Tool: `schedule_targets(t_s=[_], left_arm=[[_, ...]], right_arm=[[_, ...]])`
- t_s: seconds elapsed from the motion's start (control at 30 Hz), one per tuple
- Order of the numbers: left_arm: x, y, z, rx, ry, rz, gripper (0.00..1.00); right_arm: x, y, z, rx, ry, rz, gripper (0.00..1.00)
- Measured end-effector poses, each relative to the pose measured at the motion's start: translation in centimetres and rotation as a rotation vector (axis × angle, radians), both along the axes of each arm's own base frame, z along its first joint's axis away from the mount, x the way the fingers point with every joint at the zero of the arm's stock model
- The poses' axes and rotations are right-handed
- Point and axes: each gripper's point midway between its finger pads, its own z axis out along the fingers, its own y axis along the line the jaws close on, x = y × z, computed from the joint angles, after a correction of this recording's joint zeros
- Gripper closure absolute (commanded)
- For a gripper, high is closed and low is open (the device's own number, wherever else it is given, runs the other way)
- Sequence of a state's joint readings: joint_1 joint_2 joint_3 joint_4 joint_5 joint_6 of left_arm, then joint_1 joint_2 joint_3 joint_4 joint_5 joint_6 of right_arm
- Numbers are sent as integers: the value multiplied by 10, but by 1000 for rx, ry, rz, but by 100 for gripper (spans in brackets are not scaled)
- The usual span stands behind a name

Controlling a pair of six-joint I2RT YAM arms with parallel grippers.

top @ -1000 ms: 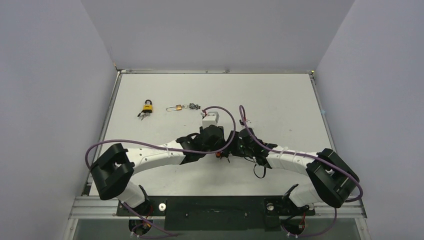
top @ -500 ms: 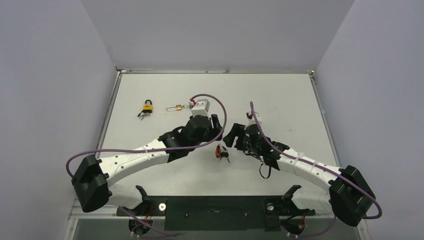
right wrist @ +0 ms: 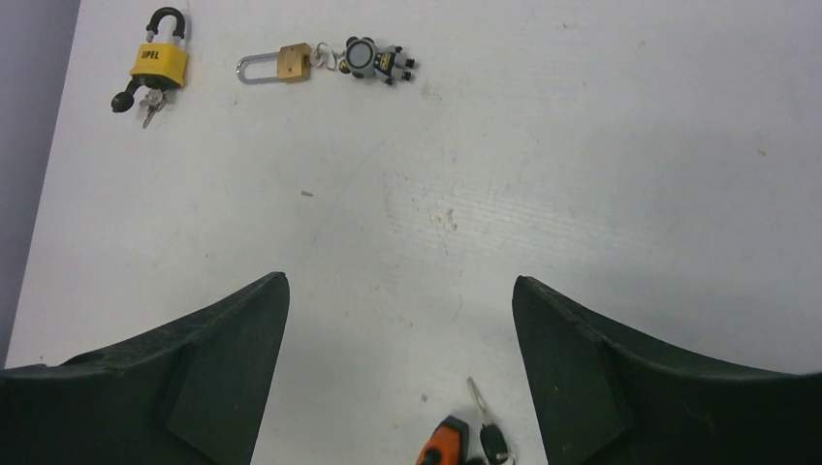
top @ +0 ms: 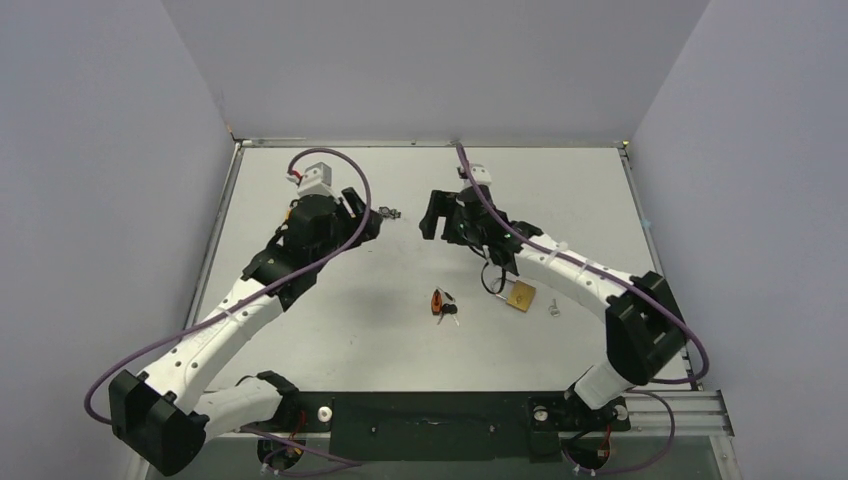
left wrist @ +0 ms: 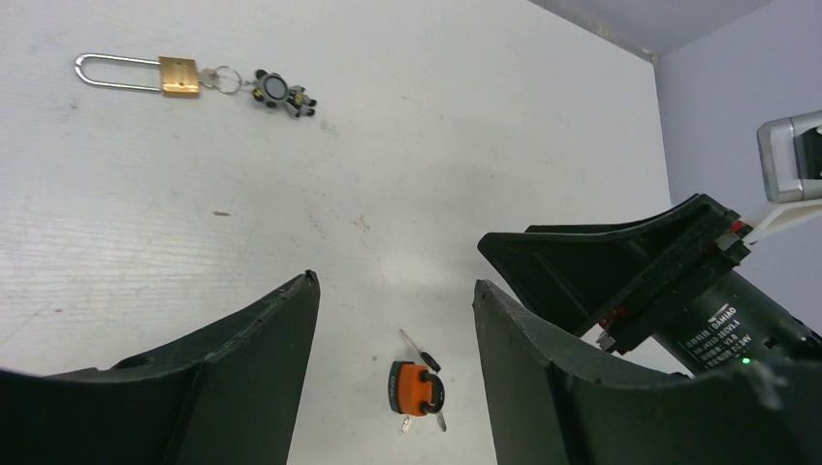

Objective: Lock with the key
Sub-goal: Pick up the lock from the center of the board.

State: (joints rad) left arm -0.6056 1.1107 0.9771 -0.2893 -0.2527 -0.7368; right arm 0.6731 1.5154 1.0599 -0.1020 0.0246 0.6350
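An orange padlock with keys on it lies at the table's middle, and shows in the left wrist view and at the bottom edge of the right wrist view. My left gripper is open and empty, raised over the far left, its jaws wide apart. My right gripper is open and empty, facing the left one across a gap. A yellow padlock with keys lies at the far left, hidden under the left arm in the top view.
A long-shackle brass padlock joined to a small robot keychain lies at the far centre-left. A square brass padlock and a small loose key lie right of the orange padlock, under the right arm.
Both arms have swung from the near middle out to the far part of the table and spread apart. The orange padlock stays where it lay. The square brass padlock is now uncovered.
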Motion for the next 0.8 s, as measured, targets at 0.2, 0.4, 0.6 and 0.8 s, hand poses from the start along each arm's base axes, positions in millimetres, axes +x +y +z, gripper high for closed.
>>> schedule_targets(t_s=[0.2, 0.4, 0.6, 0.8], left_arm=[[20, 49, 0, -60, 39, 116, 43], [58, 78, -43, -105, 186, 267, 43], [72, 87, -87, -157, 318, 356, 43], [76, 90, -88, -219, 331, 368, 43]], right_arm=[[49, 39, -13, -66, 7, 63, 16], [77, 58, -50, -120, 65, 101, 16], [116, 86, -63, -133, 54, 128, 20], [147, 115, -74, -116, 42, 160, 26]])
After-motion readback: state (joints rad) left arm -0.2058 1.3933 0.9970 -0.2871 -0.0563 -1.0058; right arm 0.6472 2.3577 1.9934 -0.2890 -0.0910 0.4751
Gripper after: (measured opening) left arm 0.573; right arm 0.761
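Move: The small brass lock lies about 13 cm ahead of my right hand, 18 cm to its left and 14 cm below. The bear charm on its ring is some 8 cm nearer, to the lock's right, and the yellow lock about 15 cm beyond it to the left. The orange lock sits roughly 10 cm behind my right hand and 2 cm to its right. From my left hand, the brass lock is about 15 cm ahead, 6 cm left and 22 cm down. I send my empty right hand forward and left towards the brass lock, some 14 cm out and 11 cm across, sinking about 7 cm, fingers staying wide open, until they stand above the bear charm. My left hand swings left about 9 cm, then forward and down towards the same lock, tipping and turning counter-clockwise roughly 20 degrees each, open, and then settles. ##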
